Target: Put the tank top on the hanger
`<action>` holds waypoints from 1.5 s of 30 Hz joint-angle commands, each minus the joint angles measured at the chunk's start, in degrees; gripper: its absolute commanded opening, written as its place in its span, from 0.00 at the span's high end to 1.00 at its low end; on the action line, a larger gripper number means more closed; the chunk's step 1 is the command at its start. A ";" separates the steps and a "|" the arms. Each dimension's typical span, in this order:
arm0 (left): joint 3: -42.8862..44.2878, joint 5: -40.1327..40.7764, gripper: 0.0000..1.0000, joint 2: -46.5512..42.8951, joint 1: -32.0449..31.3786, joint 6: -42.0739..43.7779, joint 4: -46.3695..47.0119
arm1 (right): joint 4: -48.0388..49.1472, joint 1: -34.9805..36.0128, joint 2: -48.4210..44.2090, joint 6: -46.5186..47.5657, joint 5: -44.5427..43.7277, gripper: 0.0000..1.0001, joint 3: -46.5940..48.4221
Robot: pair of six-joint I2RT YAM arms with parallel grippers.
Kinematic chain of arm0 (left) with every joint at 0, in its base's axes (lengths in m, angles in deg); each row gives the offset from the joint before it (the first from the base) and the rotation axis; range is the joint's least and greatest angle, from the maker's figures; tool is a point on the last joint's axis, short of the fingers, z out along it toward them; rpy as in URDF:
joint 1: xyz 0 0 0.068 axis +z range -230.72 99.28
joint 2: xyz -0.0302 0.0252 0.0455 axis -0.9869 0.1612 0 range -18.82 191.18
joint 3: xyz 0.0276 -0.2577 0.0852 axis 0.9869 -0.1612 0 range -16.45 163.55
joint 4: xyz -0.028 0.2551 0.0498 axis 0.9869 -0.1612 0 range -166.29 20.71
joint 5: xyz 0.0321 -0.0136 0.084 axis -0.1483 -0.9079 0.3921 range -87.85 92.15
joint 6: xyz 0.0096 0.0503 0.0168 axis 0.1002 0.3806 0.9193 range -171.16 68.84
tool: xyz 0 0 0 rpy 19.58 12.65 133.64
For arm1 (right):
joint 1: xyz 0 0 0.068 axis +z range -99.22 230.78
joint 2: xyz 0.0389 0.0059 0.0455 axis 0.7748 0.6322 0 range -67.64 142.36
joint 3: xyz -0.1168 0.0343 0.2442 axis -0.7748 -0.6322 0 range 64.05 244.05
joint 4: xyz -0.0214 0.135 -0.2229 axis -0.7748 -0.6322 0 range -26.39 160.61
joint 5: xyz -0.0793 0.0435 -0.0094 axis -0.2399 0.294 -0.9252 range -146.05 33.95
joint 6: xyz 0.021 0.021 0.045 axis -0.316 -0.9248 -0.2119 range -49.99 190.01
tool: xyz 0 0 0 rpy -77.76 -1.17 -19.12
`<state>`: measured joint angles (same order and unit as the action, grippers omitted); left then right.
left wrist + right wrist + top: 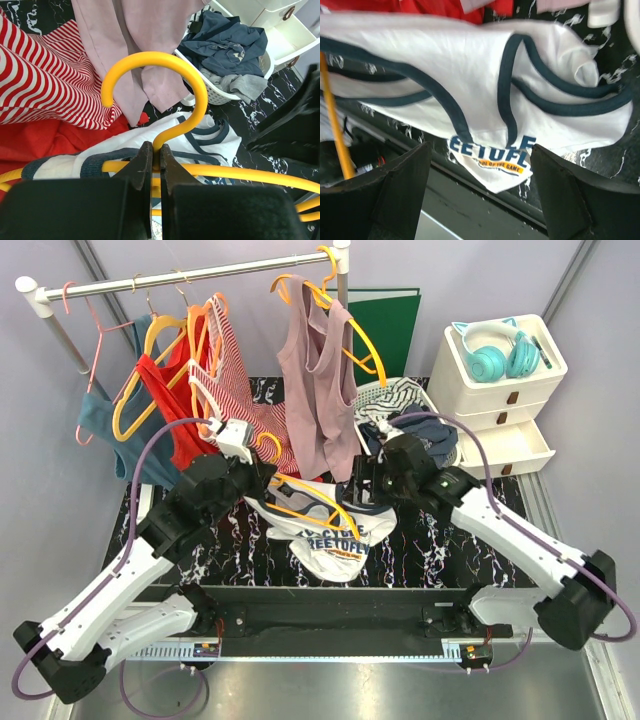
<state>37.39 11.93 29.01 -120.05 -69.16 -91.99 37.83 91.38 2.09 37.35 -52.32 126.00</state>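
Observation:
The white tank top [330, 538], with navy trim and navy-and-yellow lettering, lies bunched on the dark marbled table [430, 545] between the arms. The orange-yellow hanger [318, 498] lies among its straps. My left gripper [266, 478] is shut on the hanger [200, 95] at the base of its hook, with the jaws pinched on the stem [156, 152]. White cloth and a navy strap of the tank top [210, 137] sit just beyond. My right gripper [362, 484] hovers open over the tank top [470, 65], its wide-apart fingers [480, 150] holding nothing. One hanger arm [332, 115] shows at the left.
A clothes rail [190, 278] at the back carries a mauve tank top [318, 390], a red-and-white striped top [238, 365], a red top and spare hangers. A white laundry basket [380, 398] of dark clothes and a white drawer unit [500, 380] with teal headphones stand back right.

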 commanded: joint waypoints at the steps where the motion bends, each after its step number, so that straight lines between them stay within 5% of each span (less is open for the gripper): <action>1: 1.70 2.43 1.00 -1.43 -0.13 0.51 2.57 | 3.06 -0.35 2.94 4.79 9.44 0.14 0.54; 8: 1.62 2.79 1.00 -1.87 -0.13 0.60 2.48 | 6.41 -0.26 9.62 8.32 20.16 0.16 -0.25; 21: 2.14 2.44 1.00 -2.13 -0.13 0.69 2.48 | 9.04 0.01 17.36 9.20 20.97 0.23 -0.26; 23: 2.05 2.35 1.00 -2.04 -0.13 0.60 2.48 | 9.48 0.18 18.41 9.02 21.15 0.32 -0.08; 27: 1.62 4.18 1.00 -1.69 -0.13 0.68 2.48 | 8.00 0.09 18.69 8.85 20.09 0.78 0.71; 28: 1.53 4.89 1.00 -1.60 -0.13 0.86 2.66 | 7.38 0.09 18.34 8.76 20.09 0.98 0.80; 29: 1.27 5.51 1.00 -0.99 -0.04 1.12 3.01 | 6.07 0.09 17.20 8.76 20.00 1.00 0.80; 45: -1.20 15.97 1.00 5.51 -0.13 10.18 12.59 | -18.81 -1.05 5.24 6.74 22.03 1.00 6.34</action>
<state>36.52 24.04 33.80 -120.10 -62.23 -87.05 26.86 90.79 9.87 45.43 -32.35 129.67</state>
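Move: The tank top's loose shoulder strap lies some 9 cm below the open right hand, about 5 cm to its left and 2 cm back. The hanger's free right end is about 9 cm back, 1 cm left and nearly level with that hand; the shirt's printed lettering lies roughly 8 cm back, 5 cm left and 17 cm below. From the left hand, which already holds the hanger, the strap is about 14 cm right, 2 cm back and 15 cm lower. Sink the open right gripper about 9 cm while reaching left, turning it some 20 degrees counter-clockwise and tipping it down, and pinch the loose strap. Then lift it about 6 cm, drawing back and to the right. As it lifts, keep the left grip below the hook and swing the hanger forward and slightly left, tilting its right end down towards the strap. ##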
